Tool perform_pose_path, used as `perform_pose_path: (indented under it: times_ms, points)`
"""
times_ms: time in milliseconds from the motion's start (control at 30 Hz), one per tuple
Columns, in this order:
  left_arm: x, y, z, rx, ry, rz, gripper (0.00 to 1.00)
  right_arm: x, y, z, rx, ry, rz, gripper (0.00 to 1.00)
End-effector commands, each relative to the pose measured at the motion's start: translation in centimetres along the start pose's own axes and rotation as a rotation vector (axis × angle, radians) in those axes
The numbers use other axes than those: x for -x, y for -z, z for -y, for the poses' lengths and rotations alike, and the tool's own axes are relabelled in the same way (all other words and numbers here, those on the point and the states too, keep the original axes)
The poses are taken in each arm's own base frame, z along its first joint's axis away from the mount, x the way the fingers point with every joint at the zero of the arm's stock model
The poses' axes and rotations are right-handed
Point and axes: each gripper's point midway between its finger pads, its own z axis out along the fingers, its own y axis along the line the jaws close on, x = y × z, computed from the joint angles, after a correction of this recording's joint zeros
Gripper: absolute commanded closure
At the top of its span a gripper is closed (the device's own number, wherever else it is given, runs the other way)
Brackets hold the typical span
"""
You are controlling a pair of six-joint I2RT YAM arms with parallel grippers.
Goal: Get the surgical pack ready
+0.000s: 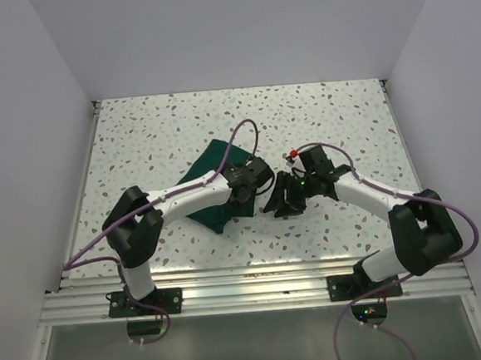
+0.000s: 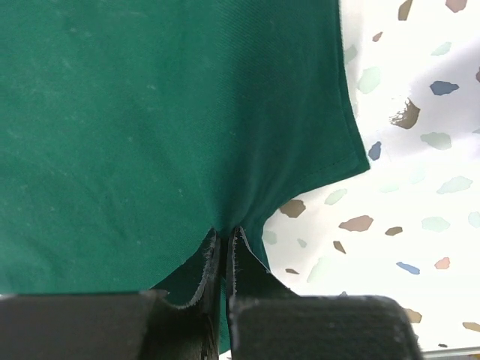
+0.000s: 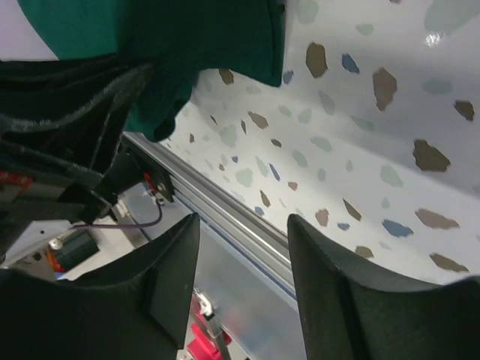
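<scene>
The surgical pack shows only as a dark green cloth (image 1: pixel 214 160), bunched on the speckled table left of centre. In the left wrist view the cloth (image 2: pixel 165 112) fills most of the picture. My left gripper (image 2: pixel 223 237) is shut on a pinched fold at the cloth's near edge, its jaws pressed together. From above, the left gripper (image 1: pixel 246 196) sits at the cloth's right edge. My right gripper (image 1: pixel 278 205) hovers just to the right of it, open, with nothing between its fingers. In the right wrist view the right gripper (image 3: pixel 244 223) points at the table's near edge, with the cloth (image 3: pixel 217 37) hanging at the upper left.
The speckled table (image 1: pixel 327 115) is walled at the back and on both sides. An aluminium rail (image 1: pixel 248 275) runs along its near edge, and the right wrist view shows the rail (image 3: pixel 225 206) close beyond the right fingers. No instruments or tray are in view.
</scene>
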Motion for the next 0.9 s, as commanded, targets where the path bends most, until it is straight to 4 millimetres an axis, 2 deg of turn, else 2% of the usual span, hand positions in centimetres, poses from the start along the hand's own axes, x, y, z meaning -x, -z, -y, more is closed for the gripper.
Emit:
perform_pose_path:
  times_ms: [0,67,167,400,533,567,600,667,800,867]
  points:
    - [1.9,2.6,-2.2,0.017,0.025,0.073,1.00,1.8,-0.7,-3.5,0.138,-0.019,0.012,0.49]
    - [2.5,3.5,-2.5,0.010,0.030,0.095,1.00,2.7,-1.2,-4.2,0.156,-0.037,0.013,0.57]
    - [3.5,4.7,-2.7,-0.010,0.041,0.124,1.00,3.6,-1.8,-5.2,0.174,-0.044,0.012,0.61]
    - [3.7,4.6,-3.0,-0.024,0.037,0.115,1.00,4.9,-2.9,-6.9,0.218,-0.073,0.013,0.65]
    - [3.8,4.8,-3.0,-0.036,0.046,0.128,1.00,5.5,-3.8,-8.1,0.263,-0.093,0.031,0.77]
    - [3.7,4.9,-2.9,-0.043,0.044,0.129,1.00,5.7,-4.1,-8.3,0.264,-0.123,0.045,0.86]
    - [3.8,5.1,-2.9,-0.047,0.044,0.134,1.00,6.0,-4.4,-8.2,0.262,-0.136,0.055,0.90]
    - [3.9,5.4,-2.8,-0.064,0.039,0.143,1.00,6.4,-4.9,-9.2,0.291,-0.141,0.075,0.97]
    - [4.3,6.1,-2.5,-0.097,0.033,0.175,1.00,7.6,-6.9,-10.3,0.300,-0.142,0.104,1.00]
    - [4.6,6.4,-2.4,-0.112,0.025,0.190,1.00,7.5,-7.9,-10.8,0.304,-0.143,0.100,1.00]
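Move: The right hand, fingers half open, goes for the folded green cloth's right-hand edge, about 6 cm to its left, 3 cm ahead and 3 cm lower. The fold already pinched in the left fingers lies some 12 cm left and 4 cm ahead of the right hand, about 2 cm lower. From the left hand, the cloth's right-hand edge is roughly 6 cm to the right, about level front to back and 1 cm below. Left keeps its pinch and lifts the fold about 4 cm while right sweeps left-forward, closing on the cloth's edge. ##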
